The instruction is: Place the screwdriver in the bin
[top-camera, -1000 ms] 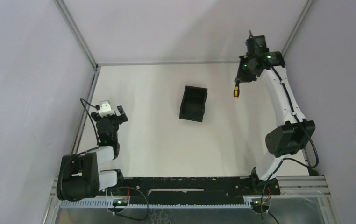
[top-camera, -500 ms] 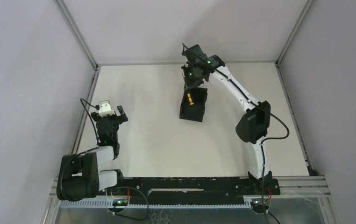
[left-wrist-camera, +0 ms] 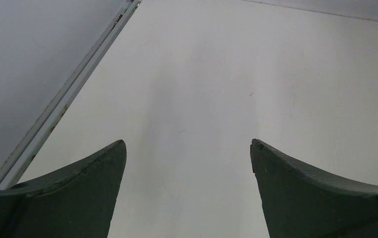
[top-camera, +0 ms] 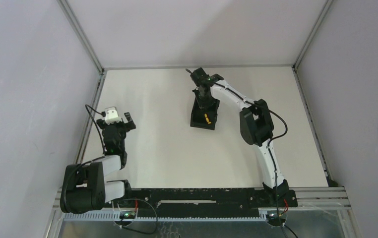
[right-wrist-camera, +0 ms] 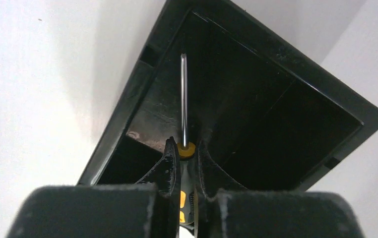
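The black bin point(top-camera: 203, 127) stands in the middle of the table, a little toward the back. My right gripper point(top-camera: 203, 105) reaches down into it and is shut on the screwdriver point(top-camera: 206, 118). In the right wrist view the yellow-and-black handle is pinched between the fingers of my right gripper point(right-wrist-camera: 186, 144). The screwdriver's thin shaft point(right-wrist-camera: 183, 99) points out over the floor of the bin point(right-wrist-camera: 296, 64). My left gripper point(top-camera: 122, 119) is open at the left of the table, far from the bin. Only bare tabletop shows between the fingers of my left gripper point(left-wrist-camera: 188, 144).
Grey walls with metal frame rails point(top-camera: 80, 34) enclose the table on three sides. A rail point(left-wrist-camera: 73, 87) runs close along the left gripper's left side. The right arm's elbow point(top-camera: 254, 124) hangs over the table to the right of the bin.
My right arm has swung from the back right corner leftward to the bin, carrying the screwdriver, and has lowered it inside. The left arm has not moved.
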Tool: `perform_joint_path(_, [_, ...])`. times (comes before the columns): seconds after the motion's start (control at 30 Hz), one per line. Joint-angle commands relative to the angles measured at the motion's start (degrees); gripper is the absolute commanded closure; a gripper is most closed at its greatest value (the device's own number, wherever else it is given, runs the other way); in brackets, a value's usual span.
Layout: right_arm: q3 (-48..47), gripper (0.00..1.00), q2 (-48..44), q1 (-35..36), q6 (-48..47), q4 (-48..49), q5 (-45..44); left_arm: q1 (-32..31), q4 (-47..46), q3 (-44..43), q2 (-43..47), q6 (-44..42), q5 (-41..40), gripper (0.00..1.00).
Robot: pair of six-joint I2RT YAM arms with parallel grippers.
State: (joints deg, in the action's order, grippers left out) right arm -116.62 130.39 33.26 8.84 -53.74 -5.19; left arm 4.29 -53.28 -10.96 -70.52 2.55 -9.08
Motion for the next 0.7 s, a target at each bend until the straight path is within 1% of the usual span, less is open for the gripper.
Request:
perform_joint_path(0.0, [0.87, 0.83, -1.29, 0.80, -1.15, 4.07, -2.74, -0.32, -1.48, -2.69, 0.03, -0.81, -0.75, 0.00])
perform_joint_path(0.03, [1.16, 0.77, -1.48, 0.88, -1.09, 4.30, -2.88, -0.34, -1.48, -2.73, 0.03, -0.84, -0.71, 0.00])
perform_joint_path(0.1, [1.47, 0.67, -1.94, 0.99, -0.95, 4.20, -3.32, -0.29, -1.48, -2.62, 0.08, -0.79, -0.70, 0.00])
perform_joint_path(0.13, [1.49, 0.63, -2.31, 1.14, -0.75, 4.13, -3.72, -0.31, -1.48, -2.63, 0.04, -0.79, -0.74, 0.00])
perform_joint_path(0.17, [1.54, 0.61, -2.88, 1.26, -0.62, 4.14, -4.14, -0.36, -1.48, -2.66, 0.04, -0.79, -0.68, 0.00])
perform_joint_path(0.3, [1.70, 0.56, -6.72, 2.08, -0.40, 4.58, -5.70, -0.35, -1.48, -2.67, 0.06, -0.79, -0.69, 0.00])
perform_joint_path(0.47, [2.08, 0.55, -13.52, 3.06, -0.56, 5.35, -8.17, -0.34, -1.48, -2.66, 0.03, -0.79, -0.70, 0.00])
perform_joint_path(0.53, [3.39, 0.53, -17.29, 3.13, -0.78, 6.10, -8.72, -0.38, -1.48, -2.72, 0.04, -0.79, -0.67, 0.00])
perform_joint_path(0.57, [4.51, 0.48, -19.31, 3.04, -0.91, 6.87, -8.96, -0.32, -1.48, -2.60, 0.09, -0.79, -0.70, 0.00])
perform_joint_path(0.6, [6.00, 0.33, -21.45, 2.90, -1.09, 7.66, -9.39, -0.34, -1.48, -2.61, 0.04, -0.78, -0.69, 0.00])
perform_joint_path(0.63, [7.85, 0.06, -23.66, 2.75, -1.39, 9.02, -9.92, -0.32, -1.48, -2.61, 0.03, -0.84, -0.68, 0.00])
perform_joint_path(0.67, [10.73, 0.01, -26.37, 2.51, -2.04, 10.84, -10.16, -0.34, -1.48, -2.62, 0.04, -0.80, -0.75, 0.00])
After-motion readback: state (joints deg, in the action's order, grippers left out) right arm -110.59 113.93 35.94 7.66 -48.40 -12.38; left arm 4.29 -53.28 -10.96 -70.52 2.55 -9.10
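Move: The right hand is already down inside the bin with the screwdriver still pinched at the shaft end of its handle. The bin's middle is about 1 cm ahead, 1 cm to the right and 1 cm below. The screwdriver's middle is about 1 cm ahead, level with the fingers, its shaft pointing away from the robot. From the idle left hand the bin lies about 8 cm ahead, 39 cm to the right and some 6 cm lower. The right hand's fingers let go of the screwdriver's handle, parting to nearly half open as the hand settles about 1 cm deeper into the bin and pauses there. Then it rises almost straight up, ever faster, ending some 11 cm above its start; the fingertips swing forward by roughly 15 degrees and the fingers spread nearly wide at the end. ##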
